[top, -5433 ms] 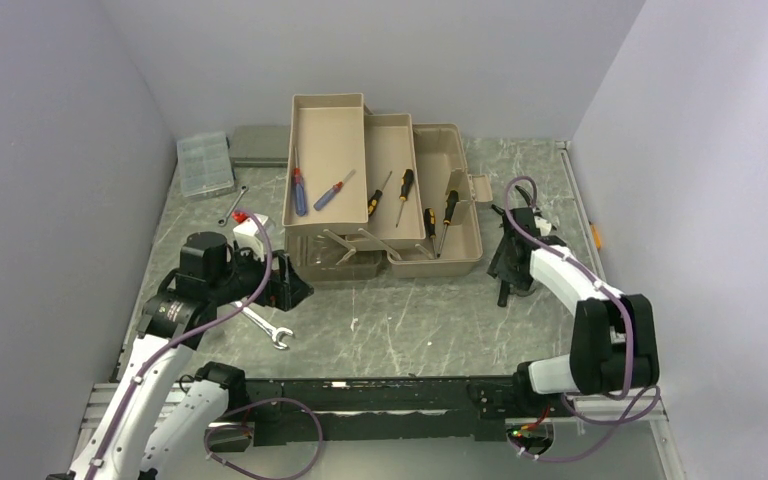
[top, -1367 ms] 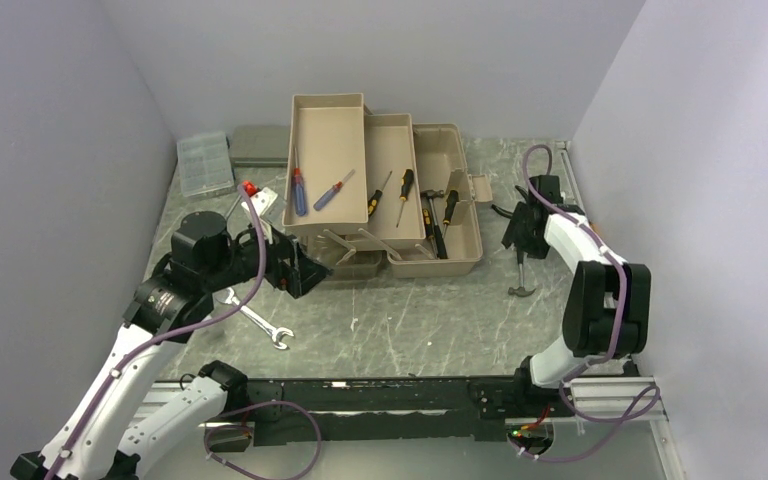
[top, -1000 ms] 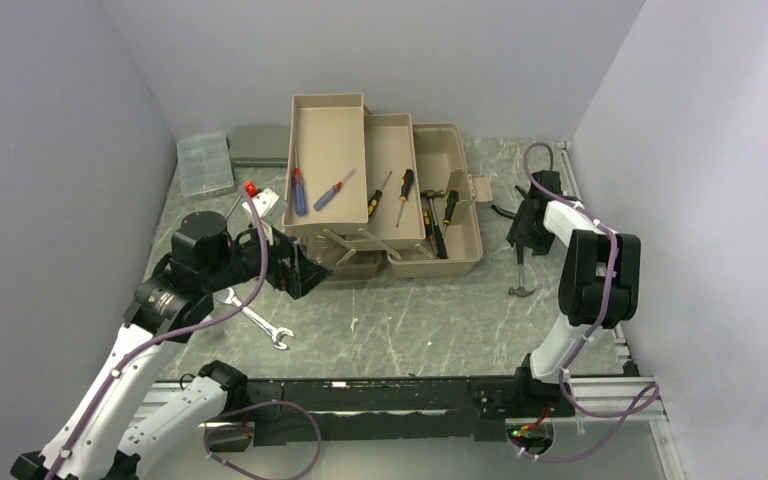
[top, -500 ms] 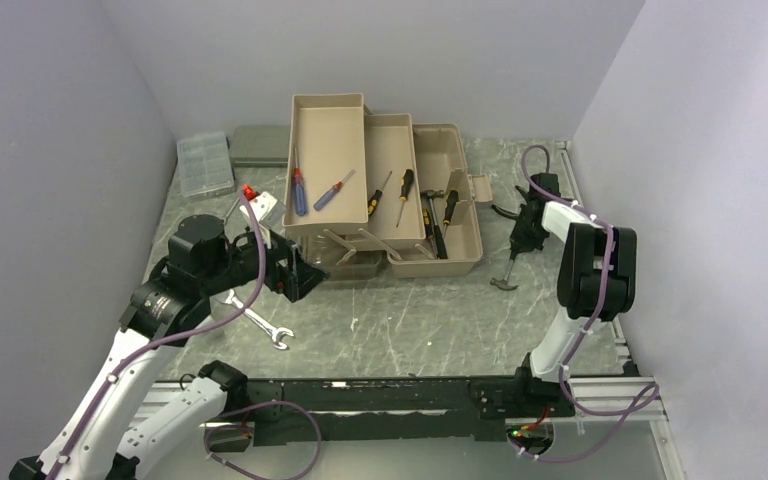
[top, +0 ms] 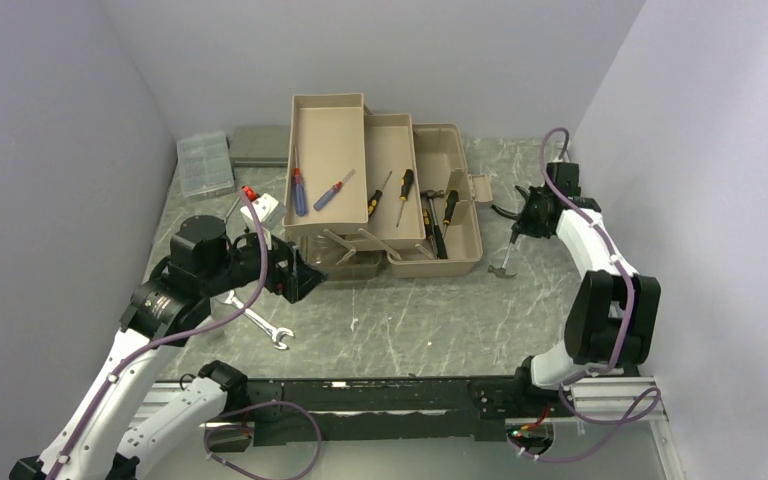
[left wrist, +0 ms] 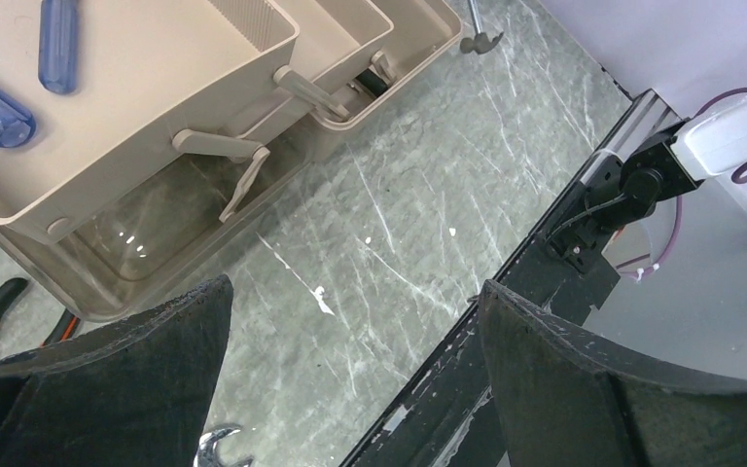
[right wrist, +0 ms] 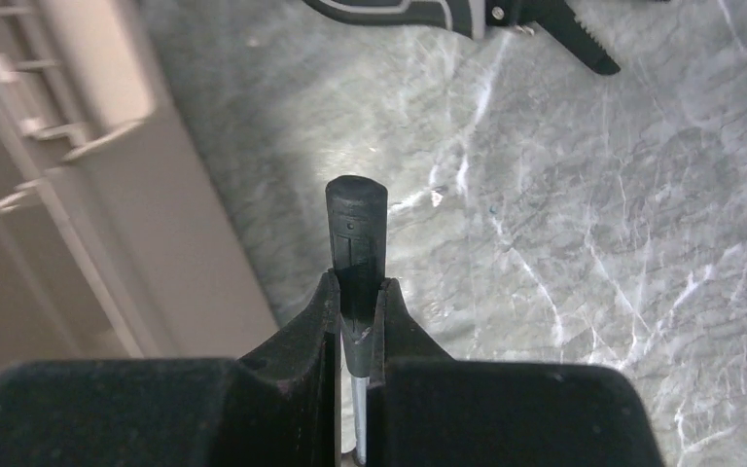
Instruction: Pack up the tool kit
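The taupe toolbox (top: 450,240) stands open at the back with its trays (top: 326,120) folded out. Screwdrivers lie in the trays and a hammer in the base. My right gripper (top: 528,222) is shut on the black handle of a small hammer (top: 509,253), which hangs head down just right of the toolbox. In the right wrist view the handle (right wrist: 356,224) sticks out between the fingers of the right gripper (right wrist: 357,292), beside the toolbox wall (right wrist: 107,195). My left gripper (top: 305,277) is open and empty in front of the toolbox (left wrist: 156,146).
Black pliers (top: 503,211) lie on the table behind the hammer, also in the right wrist view as pliers (right wrist: 467,12). A large wrench (top: 265,327) and a small wrench (top: 232,205) lie at the left. A clear organiser (top: 205,163) and grey case (top: 260,145) sit back left.
My right gripper has shut on the hammer's handle and lifted it off the table. The left arm has risen.
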Controlling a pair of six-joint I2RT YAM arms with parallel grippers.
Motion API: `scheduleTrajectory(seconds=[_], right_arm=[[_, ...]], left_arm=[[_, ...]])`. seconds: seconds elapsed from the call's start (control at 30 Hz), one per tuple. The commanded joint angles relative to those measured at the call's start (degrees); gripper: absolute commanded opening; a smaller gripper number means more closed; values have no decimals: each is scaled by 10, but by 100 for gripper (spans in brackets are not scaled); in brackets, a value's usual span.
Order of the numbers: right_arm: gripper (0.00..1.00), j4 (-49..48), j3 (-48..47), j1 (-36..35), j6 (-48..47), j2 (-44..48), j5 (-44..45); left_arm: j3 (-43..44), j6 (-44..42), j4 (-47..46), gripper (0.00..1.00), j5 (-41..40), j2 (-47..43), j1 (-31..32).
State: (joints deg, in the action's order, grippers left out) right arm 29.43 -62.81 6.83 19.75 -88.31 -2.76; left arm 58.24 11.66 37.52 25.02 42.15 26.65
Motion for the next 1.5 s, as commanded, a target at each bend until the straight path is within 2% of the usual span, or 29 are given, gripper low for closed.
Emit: scheduleTrajectory(seconds=[0.0,0.1,0.27,0.47,0.67,0.9,1.0,1.07,1.1,1.17,1.2,1.27,1.47], right_arm=[[0,36,-40,2,10,55,-29],[0,46,-58,2,14,84,-50],[0,70,-130,-20,15,74,-157],[0,62,-241,-114,57,26,-151],[0,-35,-314,-190,138,-44,-171],[0,-43,-435,-275,152,-176,-146],[0,-38,-457,-299,148,-213,-119],[8,-38,-459,-309,146,-228,-100],[18,-35,-461,-313,146,-235,-92],[42,-26,-466,-318,143,-243,-80],[50,-24,-467,-318,142,-244,-75],[56,-18,-469,-319,139,-238,-67],[59,27,-489,-314,107,-195,-21]], left_arm=[[15,-8,-10,97,0,0,-2],[14,-8,-11,97,0,-2,-2],[15,-3,-15,97,4,0,-2],[16,3,-18,97,7,3,-2],[21,3,-9,97,-2,-3,-2],[40,-8,22,97,-24,-8,-2],[47,-11,34,97,-40,-10,-3],[53,-5,47,97,-77,-11,-3],[58,1,56,97,-108,-11,-2],[73,10,79,97,-172,-6,-2],[80,12,90,98,-198,-4,-3],[92,13,105,98,-243,-1,-4],[99,23,115,99,-311,-1,-10]])
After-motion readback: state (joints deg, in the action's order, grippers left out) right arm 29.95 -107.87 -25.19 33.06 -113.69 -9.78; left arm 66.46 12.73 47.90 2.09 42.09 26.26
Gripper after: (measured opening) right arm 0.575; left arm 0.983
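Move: The right hand holds the last hammer by its handle, head hanging towards the robot, some 9 cm above the table. The middle tray lies about 31 cm to its left, 9 cm ahead and 3 cm higher; the upper tray with the blue screwdrivers is 46 cm left, 9 cm ahead, 8 cm higher. The packed hammer sits 21 cm left, 3 cm ahead, 7 cm lower. From the left hand, the middle tray is roughly 28 cm ahead, 20 cm right, 16 cm lower. Up first, then in a sweeping arc leftward and somewhat forward, the right hand carries the gripped hammer about 30 cm across the low compartment to the middle tray, turning nearly 30 degrees counter-clockwise. It sinks some 7 cm from the top of the arc, opens about halfway to let the handle go and starts to rise. Late on, the empty, open left hand swings left, turning counter-clockwise. ##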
